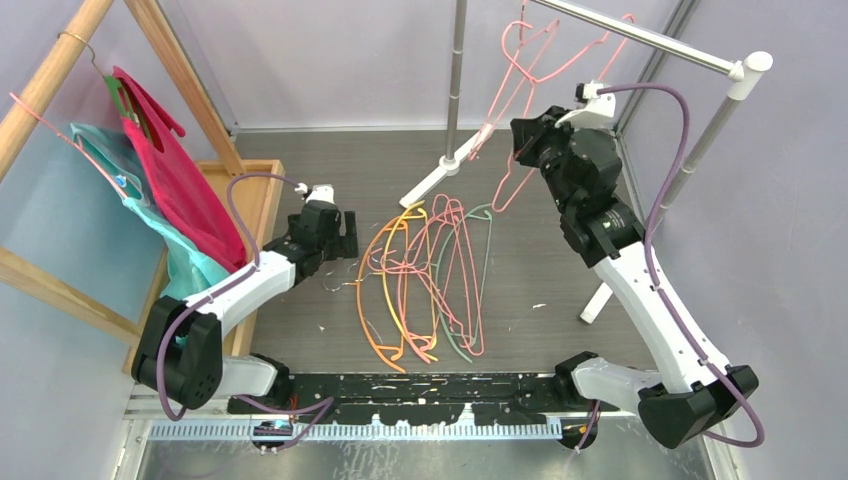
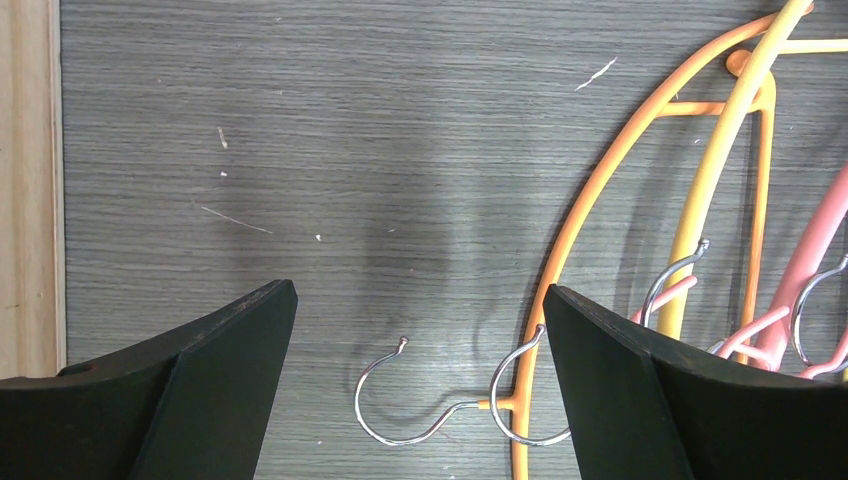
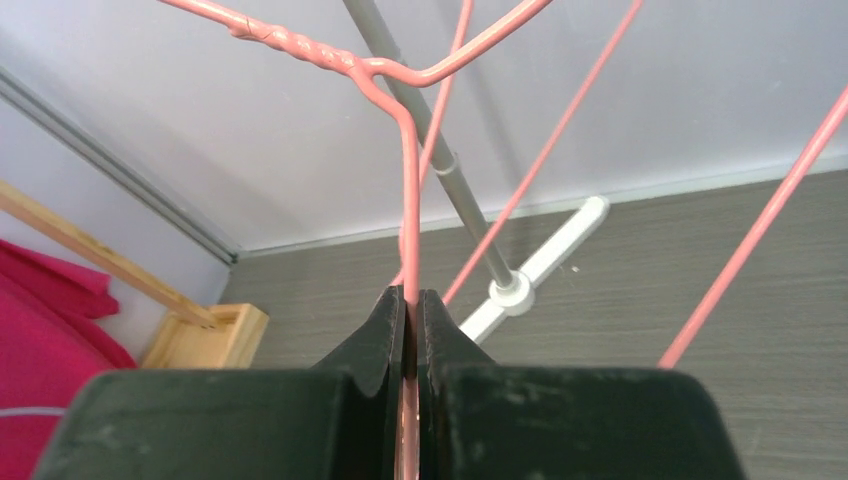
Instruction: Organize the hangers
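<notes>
A pile of hangers point(image 1: 430, 280) lies on the table's middle: orange ones point(image 1: 372, 300) on the left, pink ones, a yellow one and a pale green one point(image 1: 484, 250) on the right. My left gripper point(image 1: 340, 240) is open and empty, just left of the pile. In the left wrist view it point(image 2: 420, 290) frames an orange hanger's metal hook point(image 2: 385, 410) on the table, with the orange point(image 2: 590, 220) and yellow point(image 2: 715, 170) hangers beside it. My right gripper point(image 1: 522, 140) is raised and shut on a pink hanger point(image 1: 520, 60) below the metal rail point(image 1: 650, 40). The right wrist view shows the jaws point(image 3: 410, 300) clamped on its pink wire point(image 3: 407, 180).
A wooden rack point(image 1: 60, 70) at the left holds a green hanger with red cloth and a pink hanger with teal cloth point(image 1: 175, 180) over a wooden base point(image 1: 262, 195). The metal rack's upright pole point(image 1: 458, 70), white foot point(image 1: 435, 180) and right leg point(image 1: 690, 160) stand at the back and right.
</notes>
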Tool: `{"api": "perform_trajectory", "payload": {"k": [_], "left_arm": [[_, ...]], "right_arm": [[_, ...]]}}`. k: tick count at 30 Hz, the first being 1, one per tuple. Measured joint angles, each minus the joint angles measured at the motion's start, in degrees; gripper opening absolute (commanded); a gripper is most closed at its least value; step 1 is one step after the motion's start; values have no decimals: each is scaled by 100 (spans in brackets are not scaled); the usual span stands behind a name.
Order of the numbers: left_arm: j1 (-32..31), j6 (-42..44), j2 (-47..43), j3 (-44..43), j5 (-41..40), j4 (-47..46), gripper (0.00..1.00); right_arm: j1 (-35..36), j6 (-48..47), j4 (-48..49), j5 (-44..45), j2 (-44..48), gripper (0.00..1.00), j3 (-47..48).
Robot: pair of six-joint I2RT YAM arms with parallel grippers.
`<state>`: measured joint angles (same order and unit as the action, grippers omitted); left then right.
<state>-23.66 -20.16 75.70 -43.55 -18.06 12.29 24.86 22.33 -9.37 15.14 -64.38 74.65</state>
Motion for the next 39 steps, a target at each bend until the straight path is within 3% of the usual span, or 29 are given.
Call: {"api": "perform_trajectory", "payload": {"k": [15, 24, 39], "left_arm": [[0, 0, 70, 0, 0, -4, 98], [0, 0, 269, -2, 0, -4, 98], [0, 0, 282, -2, -4, -4, 98]], "right_arm": [[-1473, 1005, 1154, -1875, -861, 1, 190], [-1674, 1414, 2044, -2223, -1213, 1, 170], [-1759, 1751, 2741, -2387, -2142, 1, 264]]}}
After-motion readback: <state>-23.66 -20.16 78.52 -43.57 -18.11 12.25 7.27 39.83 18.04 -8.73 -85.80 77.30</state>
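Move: My right hand already grips a pink hanger. The rail it goes to, near the hung pink hanger, lies about 14 cm ahead, 2 cm to the right and some 20 cm up. The hung hanger's middle is roughly 13 cm ahead, 2 cm left and 4 cm higher; the rack's upright pole is about 13 cm ahead and 10 cm left. From my idle left hand, that stretch of rail is some 17 cm ahead, 38 cm right and 50 cm up. With my right fingers still shut on the hanger's shoulder, I carry it forward about 12 cm, up to the hung hanger and in towards the rail. I lift it a couple of centimetres on the way, then dip by some 3 cm near the end. Meanwhile my wrist rolls about 15 degrees, left side rising, and turns slightly counter-clockwise. ##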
